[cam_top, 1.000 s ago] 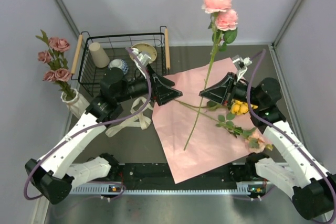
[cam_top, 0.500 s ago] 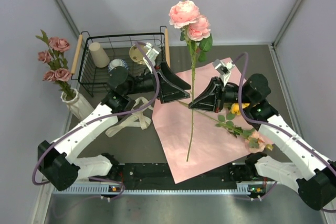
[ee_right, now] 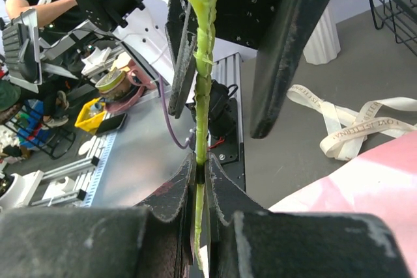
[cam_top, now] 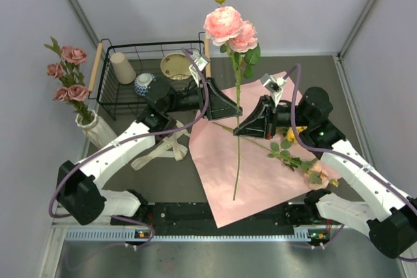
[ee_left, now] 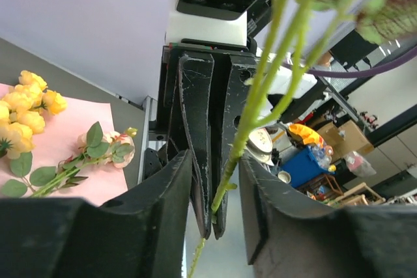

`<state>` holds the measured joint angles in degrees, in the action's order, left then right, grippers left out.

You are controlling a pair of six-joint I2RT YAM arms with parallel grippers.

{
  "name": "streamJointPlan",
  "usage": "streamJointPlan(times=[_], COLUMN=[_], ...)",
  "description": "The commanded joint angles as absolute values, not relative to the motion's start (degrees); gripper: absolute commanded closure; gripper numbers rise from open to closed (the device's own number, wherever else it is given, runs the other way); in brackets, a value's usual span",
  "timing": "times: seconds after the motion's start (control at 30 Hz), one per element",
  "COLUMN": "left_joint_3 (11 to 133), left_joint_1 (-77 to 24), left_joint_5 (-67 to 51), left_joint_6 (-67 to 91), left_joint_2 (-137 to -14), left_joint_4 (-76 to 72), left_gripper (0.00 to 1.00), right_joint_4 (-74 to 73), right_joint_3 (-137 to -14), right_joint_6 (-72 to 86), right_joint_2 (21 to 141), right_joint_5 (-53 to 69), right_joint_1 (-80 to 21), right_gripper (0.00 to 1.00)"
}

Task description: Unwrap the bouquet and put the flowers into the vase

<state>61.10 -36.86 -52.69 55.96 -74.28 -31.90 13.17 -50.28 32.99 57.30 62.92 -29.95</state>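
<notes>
A long-stemmed pink rose (cam_top: 229, 27) stands upright over the unfolded pink paper (cam_top: 260, 167). My right gripper (cam_top: 236, 132) is shut on its green stem (ee_right: 203, 96), low down. Just above that grip, my left gripper (cam_top: 234, 110) is open, one finger (ee_right: 287, 50) on each side of the stem (ee_left: 251, 115), with gaps showing. The cream ribbed vase (cam_top: 96, 127) stands at the far left and holds mauve roses (cam_top: 68, 73). Yellow roses (ee_left: 26, 105) and a leafy pink one (cam_top: 317, 174) lie on the paper by the right arm.
The cream ribbon (cam_top: 163, 148) lies loose on the table left of the paper. A black wire basket (cam_top: 153, 47) at the back left holds a beige cup (cam_top: 122, 68), a blue-and-white bowl (cam_top: 144, 84) and a round dish (cam_top: 177, 66).
The right gripper carried the rose leftward and holds it upright. The left arm reached over to the stem, and its jaws have narrowed around it.
</notes>
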Motion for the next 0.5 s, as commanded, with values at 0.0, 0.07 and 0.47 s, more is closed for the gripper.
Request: streamJointPlan(times=[0.0, 0.07, 0.47], left_joint_3=[65.4, 65.7, 66.5], left_joint_1=[-37.0, -37.0, -36.8], left_joint_5=[-54.5, -54.7, -52.4], left_joint_6=[56.8, 55.5, 48.3], left_joint_2=[-75.3, -75.5, -73.6], left_joint_4=[-34.6, -33.4, -25.1], left_gripper=[0.64, 0.67, 1.0], right_joint_4=[10.7, 9.2, 1.7], right_joint_3=[-53.8, -53.8, -55.2], right_joint_6=[27.9, 26.5, 21.7], right_joint_2=[57.0, 57.0, 57.3], right_joint_5=[63.5, 63.1, 60.5], right_joint_1=[-30.8, -30.8, -31.3], right_gripper=[1.0, 1.0, 1.0])
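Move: The pink rose stem stands upright between the left hand's half-open fingers, about 1 cm back of their midpoint. The vase with the brown roses is some 41 cm to that hand's left, 4 cm farther out and 28 cm below; the ribbon lies about 22 cm left, 3 cm out and 38 cm down. The right hand already grips this stem at its own fingertips, with the left fingertips roughly 4 cm ahead of them and 5 cm above. The left fingers close from nearly half open and pinch the stem just under its fork, above the right hand's grip. That hand all but stays in place, rising barely 1 cm and easing back down. The right hand keeps its pinch lower on the stem and sinks about 1.5 cm, its wrist rolling only slightly. ##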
